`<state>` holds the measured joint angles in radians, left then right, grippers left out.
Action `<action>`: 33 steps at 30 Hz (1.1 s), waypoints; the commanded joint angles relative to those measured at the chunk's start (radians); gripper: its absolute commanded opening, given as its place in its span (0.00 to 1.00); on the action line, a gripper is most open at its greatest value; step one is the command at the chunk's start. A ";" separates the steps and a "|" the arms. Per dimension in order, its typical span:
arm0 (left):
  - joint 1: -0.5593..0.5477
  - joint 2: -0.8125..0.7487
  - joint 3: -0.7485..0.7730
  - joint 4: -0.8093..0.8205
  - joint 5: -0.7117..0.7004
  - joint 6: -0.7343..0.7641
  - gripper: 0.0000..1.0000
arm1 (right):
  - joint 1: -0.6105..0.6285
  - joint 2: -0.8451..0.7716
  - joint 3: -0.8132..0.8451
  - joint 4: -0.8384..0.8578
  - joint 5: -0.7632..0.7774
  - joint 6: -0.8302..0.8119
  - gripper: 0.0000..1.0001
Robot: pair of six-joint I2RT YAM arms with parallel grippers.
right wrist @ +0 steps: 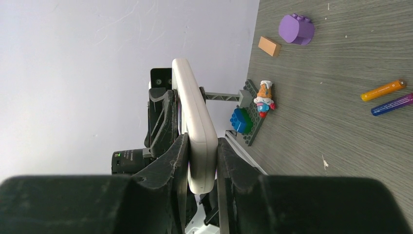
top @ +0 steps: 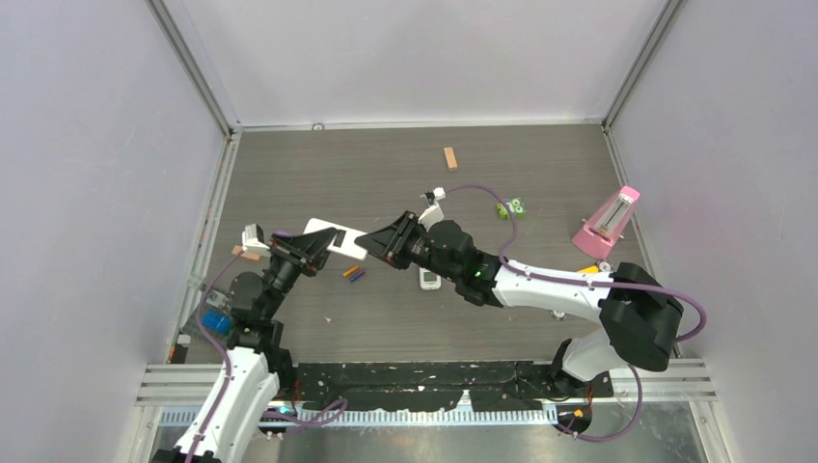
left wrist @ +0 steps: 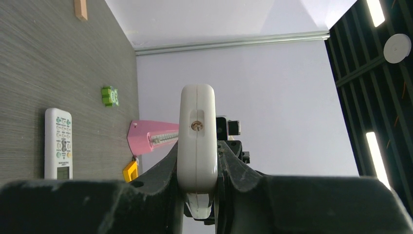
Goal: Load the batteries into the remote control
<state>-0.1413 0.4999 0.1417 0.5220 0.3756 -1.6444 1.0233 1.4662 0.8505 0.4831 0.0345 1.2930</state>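
Note:
The long white remote control (top: 328,236) hangs above the table between my two arms, held edge-on by both. My left gripper (top: 311,249) is shut on its middle; the left wrist view shows that part (left wrist: 197,131) pinched between the dark fingers (left wrist: 165,168). My right gripper (top: 379,241) is shut on its right end, with the remote's edge (right wrist: 197,122) between its fingers (right wrist: 170,161). Two batteries lie side by side on the table just below the remote. One is orange (top: 350,271) (right wrist: 383,90) and one is dark purple (top: 358,277) (right wrist: 392,104).
A second small white remote (top: 429,279) (left wrist: 58,143) lies under my right forearm. A tan block (top: 449,157), a green piece (top: 511,206) and a pink metronome (top: 606,222) stand towards the back right. A purple brick (right wrist: 297,28) and a brick plate with figures (right wrist: 251,114) sit by the left wall.

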 commanded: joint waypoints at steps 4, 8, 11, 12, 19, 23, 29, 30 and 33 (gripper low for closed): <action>-0.075 -0.054 0.103 0.122 0.345 0.094 0.00 | 0.055 0.051 0.011 -0.134 -0.127 -0.071 0.27; -0.075 -0.106 0.129 -0.045 0.298 0.192 0.00 | 0.043 -0.006 -0.016 -0.142 -0.115 -0.099 0.36; -0.076 -0.140 0.144 -0.126 0.255 0.246 0.00 | 0.034 -0.057 -0.047 -0.143 -0.119 -0.122 0.49; -0.074 -0.145 0.148 -0.145 0.244 0.264 0.00 | 0.030 -0.069 -0.061 -0.142 -0.120 -0.133 0.54; -0.073 -0.143 0.169 -0.200 0.237 0.314 0.00 | 0.007 -0.244 -0.113 -0.145 -0.154 -0.233 0.82; -0.073 -0.140 0.173 -0.196 0.266 0.335 0.00 | -0.018 -0.349 -0.142 -0.187 -0.193 -0.362 0.89; -0.074 -0.098 0.227 -0.185 0.406 0.424 0.00 | -0.028 -0.454 -0.128 -0.273 -0.299 -0.608 0.89; -0.074 -0.091 0.237 -0.182 0.432 0.439 0.00 | -0.029 -0.453 -0.104 -0.297 -0.329 -0.640 0.89; -0.074 -0.079 0.264 -0.151 0.505 0.472 0.00 | -0.024 -0.414 -0.005 -0.449 -0.400 -0.761 0.87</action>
<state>-0.2123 0.4126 0.3294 0.2871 0.7387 -1.2491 0.9951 1.0237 0.7235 0.1940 -0.2401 0.7567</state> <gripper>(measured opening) 0.231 0.886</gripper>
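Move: In mid-air between the hands hangs the white remote, gripped by both: its middle sits practically at the left hand's fingers, and about 5 cm left and 1 cm ahead of the right hand. The orange and purple batteries lie on the table some 24 cm below the hands, about 2 cm ahead of the left hand. The second remote, also on the table, is roughly 15 cm right and 5 cm ahead of the right hand. Opening wide, the right fingers let go of the white remote's end while that hand draws back and to the right about 8 cm each way, rising late by some 3 cm and rolling. The left hand keeps its pinch and carries the remote back some 7 cm, right 5 and slightly up, turning clockwise by about 20 degrees, left side rising and fingers tipping up. ##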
